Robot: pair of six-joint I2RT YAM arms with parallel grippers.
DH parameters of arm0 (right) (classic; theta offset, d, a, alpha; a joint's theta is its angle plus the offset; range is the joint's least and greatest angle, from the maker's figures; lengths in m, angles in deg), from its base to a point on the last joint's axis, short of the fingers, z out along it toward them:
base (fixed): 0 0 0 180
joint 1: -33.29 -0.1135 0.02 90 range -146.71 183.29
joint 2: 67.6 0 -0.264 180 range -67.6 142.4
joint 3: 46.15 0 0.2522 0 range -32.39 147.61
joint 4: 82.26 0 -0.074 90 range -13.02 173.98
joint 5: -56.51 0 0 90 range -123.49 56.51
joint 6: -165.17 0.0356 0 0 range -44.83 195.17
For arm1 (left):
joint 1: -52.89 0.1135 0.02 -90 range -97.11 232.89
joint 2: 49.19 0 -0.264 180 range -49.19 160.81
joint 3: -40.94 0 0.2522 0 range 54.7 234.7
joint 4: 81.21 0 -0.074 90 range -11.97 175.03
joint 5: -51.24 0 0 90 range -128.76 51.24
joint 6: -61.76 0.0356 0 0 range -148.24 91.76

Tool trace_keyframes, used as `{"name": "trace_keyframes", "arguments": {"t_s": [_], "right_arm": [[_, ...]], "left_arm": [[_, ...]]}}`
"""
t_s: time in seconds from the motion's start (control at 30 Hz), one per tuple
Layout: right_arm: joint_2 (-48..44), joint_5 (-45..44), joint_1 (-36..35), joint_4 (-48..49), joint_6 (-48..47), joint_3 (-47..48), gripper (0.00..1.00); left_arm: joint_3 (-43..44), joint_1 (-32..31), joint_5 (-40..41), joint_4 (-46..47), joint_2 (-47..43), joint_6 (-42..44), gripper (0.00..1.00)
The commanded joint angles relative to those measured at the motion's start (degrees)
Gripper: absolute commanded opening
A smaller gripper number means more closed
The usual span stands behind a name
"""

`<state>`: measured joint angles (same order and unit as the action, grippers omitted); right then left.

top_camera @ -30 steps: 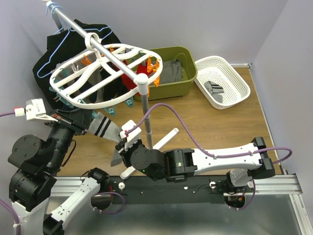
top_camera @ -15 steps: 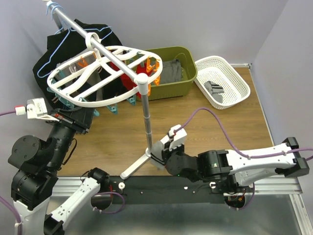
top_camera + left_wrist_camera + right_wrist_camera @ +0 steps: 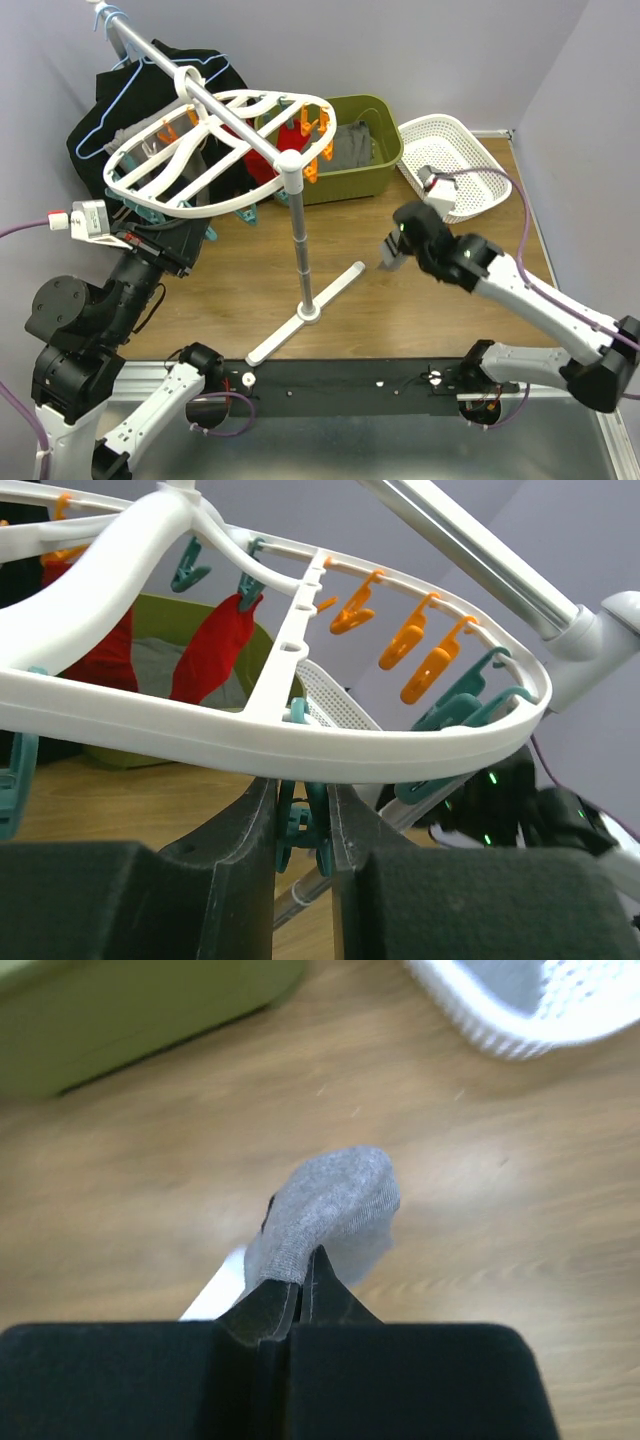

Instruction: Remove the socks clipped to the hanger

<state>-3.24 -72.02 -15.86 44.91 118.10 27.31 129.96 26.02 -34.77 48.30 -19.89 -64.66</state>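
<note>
The white oval hanger (image 3: 215, 150) hangs from the rail, ringed with orange and teal pegs. Red socks (image 3: 288, 138) hang at its far side and also show in the left wrist view (image 3: 215, 650). My left gripper (image 3: 303, 790) is under the hanger's near rim (image 3: 300, 745), shut on a teal peg (image 3: 300, 825); it sits at the rim's near left in the top view (image 3: 195, 238). My right gripper (image 3: 308, 1270) is shut on a grey sock (image 3: 325, 1215), held over the wooden floor right of the stand (image 3: 392, 250).
The stand pole (image 3: 300, 250) and its white foot (image 3: 300, 318) are in the middle. A green bin (image 3: 350, 150) holds grey cloth. A white basket (image 3: 455, 165) with a grey sock (image 3: 437, 183) lies at the back right. A black garment (image 3: 100, 130) and blue wire hanger (image 3: 105, 110) hang at the left.
My right arm has pulled the grey sock from under the hanger and carried it right and back, toward the white basket. The hanger has swung slightly. My left gripper stays at the rim.
</note>
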Motion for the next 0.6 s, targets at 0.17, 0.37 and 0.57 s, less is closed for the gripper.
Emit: {"name": "trace_keyframes", "arguments": {"t_s": [0.17,0.37,0.57], "right_arm": [[22.35,15.67,31.20,2.25,-24.11,26.66,0.01],[36.26,16.03,41.05,-3.99,-27.02,46.78,0.01],[47.08,14.53,43.69,-8.03,-28.79,54.20,0.11]], "left_arm": [[-0.65,-0.20,-13.21,5.62,-0.12,-0.75,0.00],[-1.61,-0.11,-16.56,7.46,0.85,-1.54,0.00],[-2.22,-0.11,-16.29,7.72,1.20,-1.54,0.00]]}}
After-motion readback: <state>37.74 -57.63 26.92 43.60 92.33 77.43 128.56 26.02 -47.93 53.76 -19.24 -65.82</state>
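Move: The white basket lies about 30 cm ahead of the right hand, 17 to its right and some 19 below, with the already dropped grey sock some 5 cm nearer and 4 to the left of the basket's middle. The green bin stands around 30 cm to the left of the basket, level with it. The left hand's teal clip is already between its fingers, under the hanger rim; the stand's upright is about 12 cm ahead and 17 right of that hand. Swing the right gripper fast towards the white basket with the grey sock still pinched: about 24 cm forward and 17 to the right, rising some 6 cm, wrist turning clockwise, until it hangs over the basket. Meanwhile keep the left fingers shut on the teal clip and draw it about 4 cm right and a little back, turning clockwise. ##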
